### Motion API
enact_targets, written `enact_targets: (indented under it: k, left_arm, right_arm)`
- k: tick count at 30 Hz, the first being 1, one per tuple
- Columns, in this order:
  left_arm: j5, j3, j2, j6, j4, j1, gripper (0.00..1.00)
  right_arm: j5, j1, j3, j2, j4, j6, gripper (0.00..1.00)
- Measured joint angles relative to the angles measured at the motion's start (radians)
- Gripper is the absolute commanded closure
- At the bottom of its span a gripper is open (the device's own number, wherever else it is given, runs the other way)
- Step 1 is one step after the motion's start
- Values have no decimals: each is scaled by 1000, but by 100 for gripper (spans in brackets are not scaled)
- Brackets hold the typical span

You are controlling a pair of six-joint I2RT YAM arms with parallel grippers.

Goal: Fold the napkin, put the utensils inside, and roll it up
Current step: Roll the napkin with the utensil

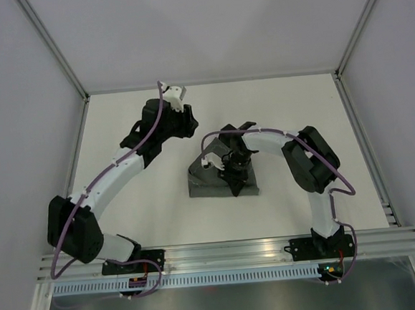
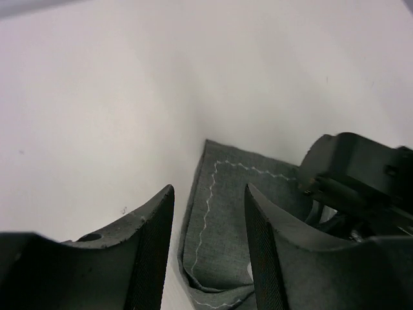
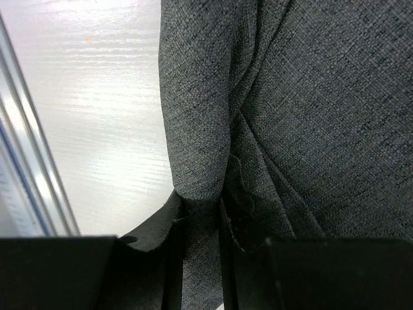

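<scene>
The dark grey napkin [image 1: 220,181] lies folded in a rough wedge at the table's middle. My right gripper [image 1: 234,169] stands over it and is shut on a raised fold of the cloth [image 3: 200,161], which fills the narrow gap between its fingers [image 3: 155,226]. My left gripper [image 1: 191,127] hovers up and to the left of the napkin, open and holding nothing. In the left wrist view the napkin's corner [image 2: 222,213], with its pale stitched line, shows between and beyond the spread fingers [image 2: 151,239]. The utensils are hidden.
The white table [image 1: 134,132] is boxed in by pale walls and metal corner posts [image 1: 51,45]. A slotted aluminium rail [image 1: 229,252] runs along the near edge and shows in the right wrist view as a rail [image 3: 26,161]. The right arm's wrist [image 2: 361,174] sits close to the left gripper's right side.
</scene>
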Motion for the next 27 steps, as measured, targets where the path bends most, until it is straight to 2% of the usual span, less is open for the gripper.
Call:
enact_targets:
  k: [7, 10, 17, 22, 27]
  left_arm:
    - [-142, -200, -284, 3, 101, -39, 47]
    - [-213, -274, -337, 29, 136, -124, 47]
    - [-399, -408, -346, 180, 197, -443, 47]
    - [-480, -461, -321, 255, 220, -565, 46]
    - [-512, -460, -183, 314, 237, -668, 44]
  right_arm:
    - [-117, -56, 235, 209, -268, -66, 89]
    - [-145, -64, 327, 291, -378, -91, 89]
    - [-198, -77, 458, 428, -558, -119, 91]
    - [-231, -95, 487, 469, -606, -136, 90]
    - [-237, -101, 500, 485, -625, -141, 90]
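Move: The napkin's rolled near edge runs crosswise. Its middle is roughly 16 cm back, 8 cm right and 20 cm below the left hand, and about 3 cm left of the right hand, which already pinches it. The flat part lies some 7 cm ahead and 4 cm left of the right hand, about 8 cm back and 6 cm right of the left hand. The far corner is some 8 cm right of the left hand and barely nearer the base. The right hand keeps its pinch on the napkin's rolled near edge and stays almost in place while its wrist turns about 35 degrees, the fingers swinging from mostly downward to point back towards the base. The free left hand, fingers staying half open, first lifts some 4 cm and drifts left, then sweeps back about 17 cm and to the right, sinking from that high point towards the roll beside the right gripper, without reaching it. ##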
